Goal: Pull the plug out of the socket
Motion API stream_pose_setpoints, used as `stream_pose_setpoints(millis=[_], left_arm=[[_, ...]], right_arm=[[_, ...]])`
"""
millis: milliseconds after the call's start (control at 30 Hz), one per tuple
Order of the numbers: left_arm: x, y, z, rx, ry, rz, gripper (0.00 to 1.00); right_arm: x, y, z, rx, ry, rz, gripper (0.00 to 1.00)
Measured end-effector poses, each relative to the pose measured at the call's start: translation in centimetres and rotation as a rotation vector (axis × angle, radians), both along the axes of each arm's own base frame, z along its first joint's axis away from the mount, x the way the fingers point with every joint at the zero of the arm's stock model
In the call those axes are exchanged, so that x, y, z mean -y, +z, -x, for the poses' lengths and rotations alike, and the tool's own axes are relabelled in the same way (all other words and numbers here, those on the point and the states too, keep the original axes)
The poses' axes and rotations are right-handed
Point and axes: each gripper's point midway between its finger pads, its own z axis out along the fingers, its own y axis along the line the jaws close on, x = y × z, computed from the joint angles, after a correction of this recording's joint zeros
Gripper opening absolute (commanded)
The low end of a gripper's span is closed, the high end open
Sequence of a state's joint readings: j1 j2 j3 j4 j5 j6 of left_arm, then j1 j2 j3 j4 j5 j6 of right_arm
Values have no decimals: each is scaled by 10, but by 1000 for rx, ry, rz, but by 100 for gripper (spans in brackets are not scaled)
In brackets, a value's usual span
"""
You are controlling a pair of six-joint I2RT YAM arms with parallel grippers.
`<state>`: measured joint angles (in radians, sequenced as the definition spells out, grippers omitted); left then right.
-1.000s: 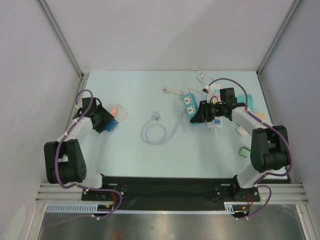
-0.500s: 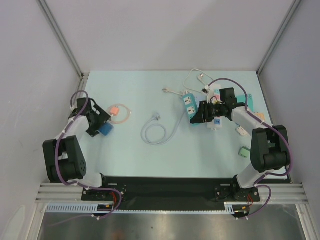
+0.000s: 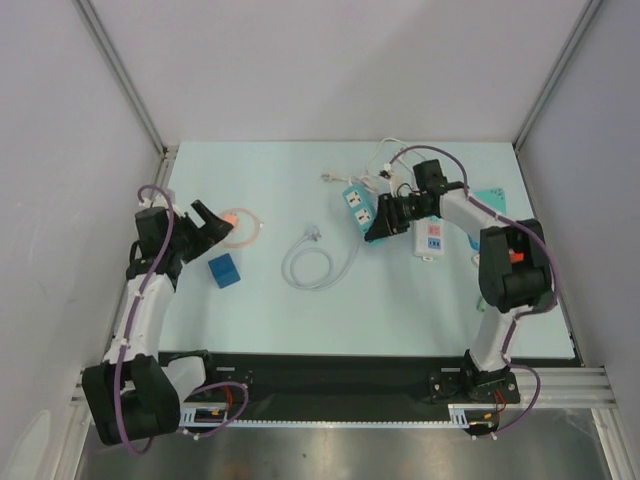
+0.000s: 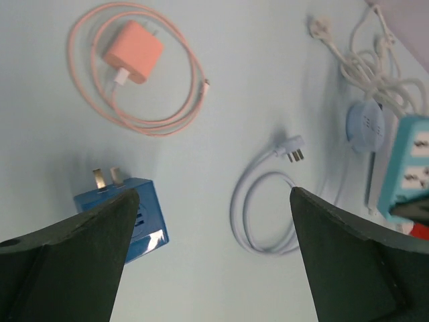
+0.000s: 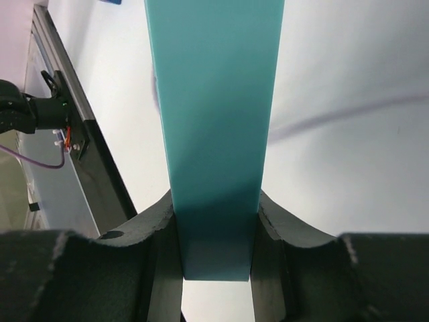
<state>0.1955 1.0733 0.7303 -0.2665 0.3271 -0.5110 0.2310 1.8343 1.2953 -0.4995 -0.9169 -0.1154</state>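
The blue plug [image 3: 225,270] lies loose on the table with its two metal prongs bare, also seen at the lower left of the left wrist view [image 4: 137,218]. My left gripper [image 3: 212,218] hovers just behind it, open, with nothing between the fingers [image 4: 214,194]. The teal socket strip [image 3: 359,207] sits mid-table, well right of the plug. My right gripper [image 3: 385,215] is shut on its end. In the right wrist view the strip [image 5: 214,121] fills the gap between both pads.
A pink charger [image 3: 232,220] in its coiled pink cable lies by the left gripper. A white coiled cable [image 3: 315,262] lies between plug and socket. A white power strip [image 3: 430,238] and tangled white cords [image 3: 385,165] sit at the back right. Walls close in on both sides.
My left gripper opened and let go of the blue plug, which now rests on the table, and the arm drew back. The right gripper shifted the teal socket strip leftward.
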Motion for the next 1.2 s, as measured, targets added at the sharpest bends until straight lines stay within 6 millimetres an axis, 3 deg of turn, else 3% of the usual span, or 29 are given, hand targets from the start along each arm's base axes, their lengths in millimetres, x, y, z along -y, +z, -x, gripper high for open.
stream_pose_setpoints(millis=[267,367,400,567,600,667,700,800,900,1033,1133,1200], left_arm=[[30,25,10,128,-187,-35,99],[35,27,13,145,-214,-39,99],[36,27,14,150,-220,-42,100],[38,36,16,184,-235,-53,100],[38,37,16,190,-237,-54,99],[38,38,15,197,-240,-56,99],[38,38,15,197,-241,-57,100],[39,37,16,194,-244,-58,99],[39,34,17,189,-244,-57,100],[39,32,18,184,-248,-56,99],[39,33,17,193,-253,-62,99],[39,34,17,198,-256,-67,99]], right_arm=[[-55,-28,-77,-13,79,118,1],[-70,-44,-106,0,78,168,4],[-73,-51,-115,7,74,182,11],[-66,-83,-120,-31,48,285,17],[-65,-83,-119,-37,46,291,27],[-61,-84,-122,-23,35,325,37],[-60,-84,-124,-15,30,336,51],[-56,-82,-130,13,15,365,70],[-50,-78,-141,69,-2,403,81],[-39,-70,-148,129,-18,461,84],[-30,-48,-147,177,-27,478,84],[-22,-20,-141,223,-33,474,86]])
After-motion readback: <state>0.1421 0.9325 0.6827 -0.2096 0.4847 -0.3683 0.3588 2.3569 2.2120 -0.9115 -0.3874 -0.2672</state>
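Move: The right hand holds the teal socket strip by its near end, and the spot on the table it is bound for (strip's middle) lies about 17 cm ahead, 9 cm to the left and 9 cm below. The white round socket sits some 17 cm ahead and 1 cm right of the hand, the white power strip 16 cm ahead and 10 cm right, the grey plug 9 cm ahead and 18 cm left, all about 10 cm lower. For the empty left hand that spot is about 18 cm ahead, 28 cm right and 14 cm down. Still pinching the teal socket strip, the right hand swings it forward about 13 cm and some 6 cm left while lowering it 8 cm to the table between the grey plug and the white round socket, its left-pointing fingers tipping more steeply down. There the fingers open wide and let go, and the hand lifts off about 6 cm and shifts right, while the open left hand eases about 4 cm right and 3 cm up. ##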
